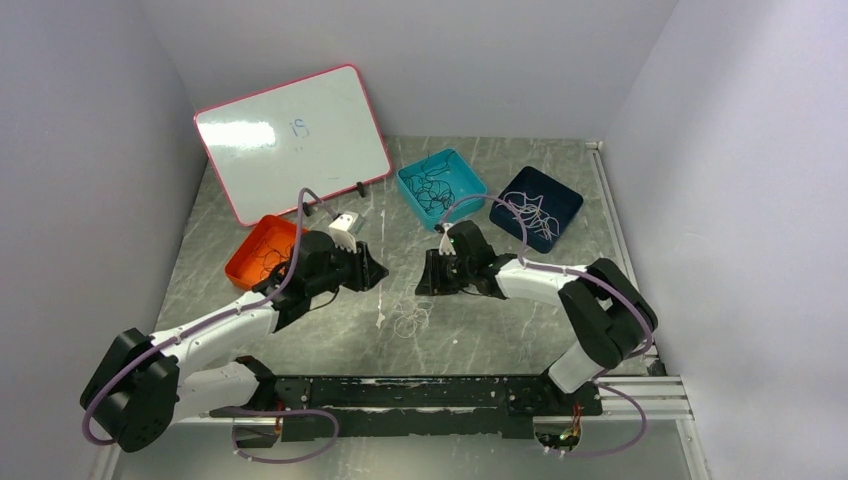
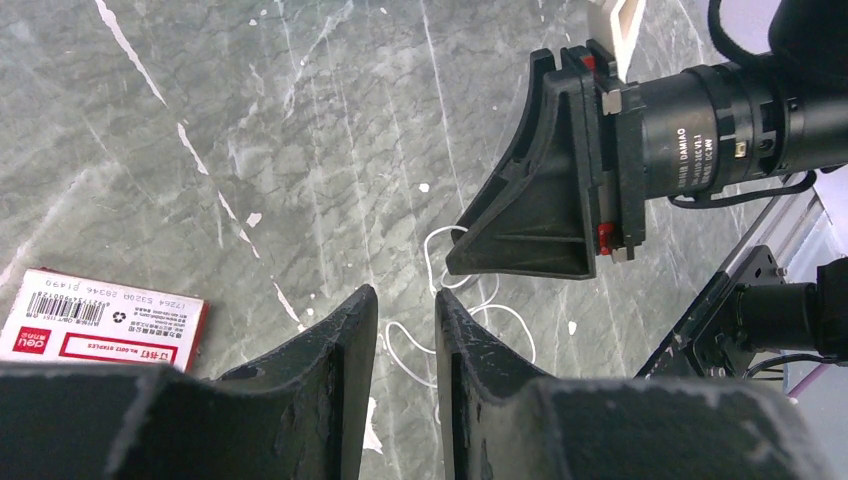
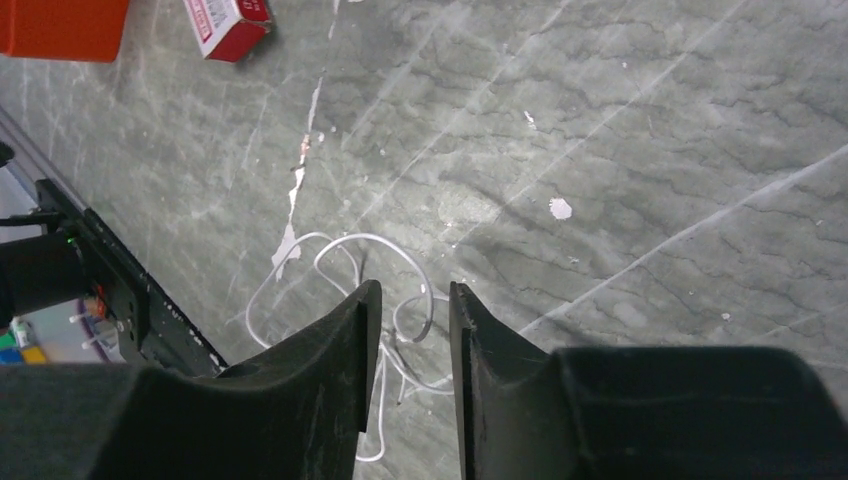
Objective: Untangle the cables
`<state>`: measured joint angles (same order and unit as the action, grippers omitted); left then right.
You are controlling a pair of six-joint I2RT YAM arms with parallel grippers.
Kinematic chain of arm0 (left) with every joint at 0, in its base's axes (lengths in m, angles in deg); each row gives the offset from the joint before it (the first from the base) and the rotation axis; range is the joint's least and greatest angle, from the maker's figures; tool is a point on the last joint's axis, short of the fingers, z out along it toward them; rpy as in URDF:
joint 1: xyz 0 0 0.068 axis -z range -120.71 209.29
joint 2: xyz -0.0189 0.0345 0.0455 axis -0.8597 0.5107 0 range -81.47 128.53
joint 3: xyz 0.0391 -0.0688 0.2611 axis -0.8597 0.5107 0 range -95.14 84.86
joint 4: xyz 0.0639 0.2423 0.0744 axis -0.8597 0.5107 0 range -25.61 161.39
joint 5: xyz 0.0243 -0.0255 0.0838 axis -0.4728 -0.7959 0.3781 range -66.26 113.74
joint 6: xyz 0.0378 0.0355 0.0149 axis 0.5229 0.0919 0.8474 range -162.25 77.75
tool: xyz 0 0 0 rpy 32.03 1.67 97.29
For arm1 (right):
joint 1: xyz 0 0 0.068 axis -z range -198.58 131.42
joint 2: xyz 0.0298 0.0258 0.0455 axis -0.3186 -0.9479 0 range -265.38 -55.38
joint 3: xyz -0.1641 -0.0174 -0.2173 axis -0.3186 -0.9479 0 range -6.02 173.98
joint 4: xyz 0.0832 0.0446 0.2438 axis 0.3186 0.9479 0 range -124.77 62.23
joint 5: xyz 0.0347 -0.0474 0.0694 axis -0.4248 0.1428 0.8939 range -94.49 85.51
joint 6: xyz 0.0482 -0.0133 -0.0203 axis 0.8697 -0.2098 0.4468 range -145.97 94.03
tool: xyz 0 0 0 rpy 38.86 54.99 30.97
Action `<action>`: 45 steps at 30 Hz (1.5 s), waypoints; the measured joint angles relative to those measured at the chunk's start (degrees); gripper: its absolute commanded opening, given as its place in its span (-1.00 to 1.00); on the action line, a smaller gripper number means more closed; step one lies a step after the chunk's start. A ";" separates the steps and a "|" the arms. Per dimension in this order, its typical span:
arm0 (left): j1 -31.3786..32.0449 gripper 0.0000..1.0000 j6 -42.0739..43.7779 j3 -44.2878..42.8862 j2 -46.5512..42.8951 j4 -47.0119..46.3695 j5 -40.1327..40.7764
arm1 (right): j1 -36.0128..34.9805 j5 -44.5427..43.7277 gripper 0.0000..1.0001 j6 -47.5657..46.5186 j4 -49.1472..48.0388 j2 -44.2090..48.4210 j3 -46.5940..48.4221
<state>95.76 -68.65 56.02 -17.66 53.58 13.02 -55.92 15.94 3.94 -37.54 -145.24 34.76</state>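
A small tangle of thin white cables (image 1: pixel 410 318) lies loose on the grey marble table, between the two arms and nearer the front. My left gripper (image 1: pixel 378 272) and right gripper (image 1: pixel 425 275) face each other just behind it, both tilted down. In the left wrist view the left gripper (image 2: pixel 405 295) is open by a narrow gap, and white cable loops (image 2: pixel 412 345) show on the table through it. In the right wrist view the right gripper (image 3: pixel 413 290) is also narrowly open over the white cables (image 3: pixel 330 250). Neither grips anything.
At the back stand a teal tray (image 1: pixel 472 172) with dark cables, a dark blue tray (image 1: pixel 565 225) with white cables and an orange tray (image 1: pixel 240 268) with dark ones. A whiteboard (image 1: pixel 290 135) leans at the back left. A small red and white box (image 2: pixel 100 325) lies by the orange tray.
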 measured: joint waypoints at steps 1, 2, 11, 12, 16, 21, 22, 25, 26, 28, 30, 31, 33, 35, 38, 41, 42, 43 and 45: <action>0.00 -0.32 0.00 0.00 0.00 -0.04 0.00 | -0.11 -0.17 -0.37 0.11 -0.11 -0.33 0.00; 0.00 -0.32 0.00 0.00 0.00 -0.07 0.00 | -0.17 -0.42 -0.43 0.17 -0.15 -0.59 0.00; 0.00 -0.23 0.00 0.04 -0.52 -0.11 -0.04 | -0.92 -3.76 -0.95 0.55 -0.28 1.25 0.00; 0.00 -0.19 -0.02 0.13 -0.83 -0.26 -0.04 | -1.03 -4.26 -0.97 0.50 -0.15 2.56 0.00; -0.04 0.01 -0.28 0.90 -3.34 -1.44 -0.04 | -1.25 -5.68 -1.00 -0.22 0.72 8.39 1.29; -0.24 0.13 -0.50 1.16 -6.08 -3.02 -0.04 | -1.31 -6.97 -1.00 -1.31 2.27 13.64 5.79; -0.31 0.16 -0.48 1.16 -6.58 -3.21 -0.04 | -1.33 -7.26 -1.00 -1.53 2.71 14.45 6.86; -0.39 0.22 -0.20 1.14 -7.87 -4.11 -0.04 | -1.36 -8.07 -1.00 -1.73 3.78 16.35 9.57; -0.39 0.23 -0.11 1.14 -8.17 -4.33 -0.04 | -1.36 -8.15 -1.00 -1.73 4.09 16.76 10.16; -0.42 0.25 0.39 1.03 -8.94 -4.61 -0.04 | -1.36 -8.31 -1.00 -1.68 4.72 17.44 11.43; -0.42 0.28 1.01 0.48 -9.51 -4.87 -0.04 | -1.38 -8.41 -1.00 -1.49 5.40 17.77 12.68; -0.44 0.29 1.29 0.15 -9.73 -5.14 -0.04 | -1.38 -8.48 -1.00 -1.33 5.84 17.90 13.35; -0.44 0.32 1.92 -0.72 -10.19 -5.75 -0.13 | -1.40 -8.68 -1.00 -0.98 6.51 18.05 14.51; -0.44 0.39 2.56 -1.68 -10.64 -6.58 -0.81 | -1.42 -8.70 -1.00 -0.63 7.37 18.12 15.72; -0.48 0.49 3.28 -3.28 -10.95 -8.41 -2.82 | -1.42 -8.68 -1.00 -0.22 7.80 18.14 17.09; -0.50 0.56 4.68 -4.72 -10.56 -10.73 -5.64 | -1.64 -8.41 -1.00 0.42 7.78 18.14 17.62; -0.52 0.58 4.98 -4.98 -10.32 -11.23 -6.27 | -1.68 -8.20 -1.00 0.63 7.78 18.14 17.64; -0.52 0.59 5.27 -5.09 -9.90 -12.00 -6.86 | -1.75 -7.80 -1.00 0.87 7.78 18.16 17.68; -0.55 0.60 5.64 -5.16 -8.96 -13.14 -7.80 | -1.84 -6.82 -1.00 1.40 7.76 18.14 17.90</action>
<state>95.21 -63.01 50.86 -26.62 40.45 5.22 -57.76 9.12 5.34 -29.78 -127.10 52.66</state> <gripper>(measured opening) 0.791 0.021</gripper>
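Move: Some 3 cm below the right hand, the white cable lies with its middle about 3 cm back and 2 cm left, one loop almost between the fingertips. From the right hand, the small red-and-white box is roughly 5 cm ahead and 14 cm left, and the teal bin about 23 cm ahead and 5 cm right. For the left hand the cable is around 3 cm back, 4 cm right and 11 cm below. Sinking barely half a centimetre, the right hand shuts its half-open fingers on a loop of the white cable, then pulls it up some 22 cm, drifting about 4 cm forward and tipping its fingers up. Beside it the left hand rises about 15 cm, levels its fingers and spreads them wide, without taking hold of the cable. ##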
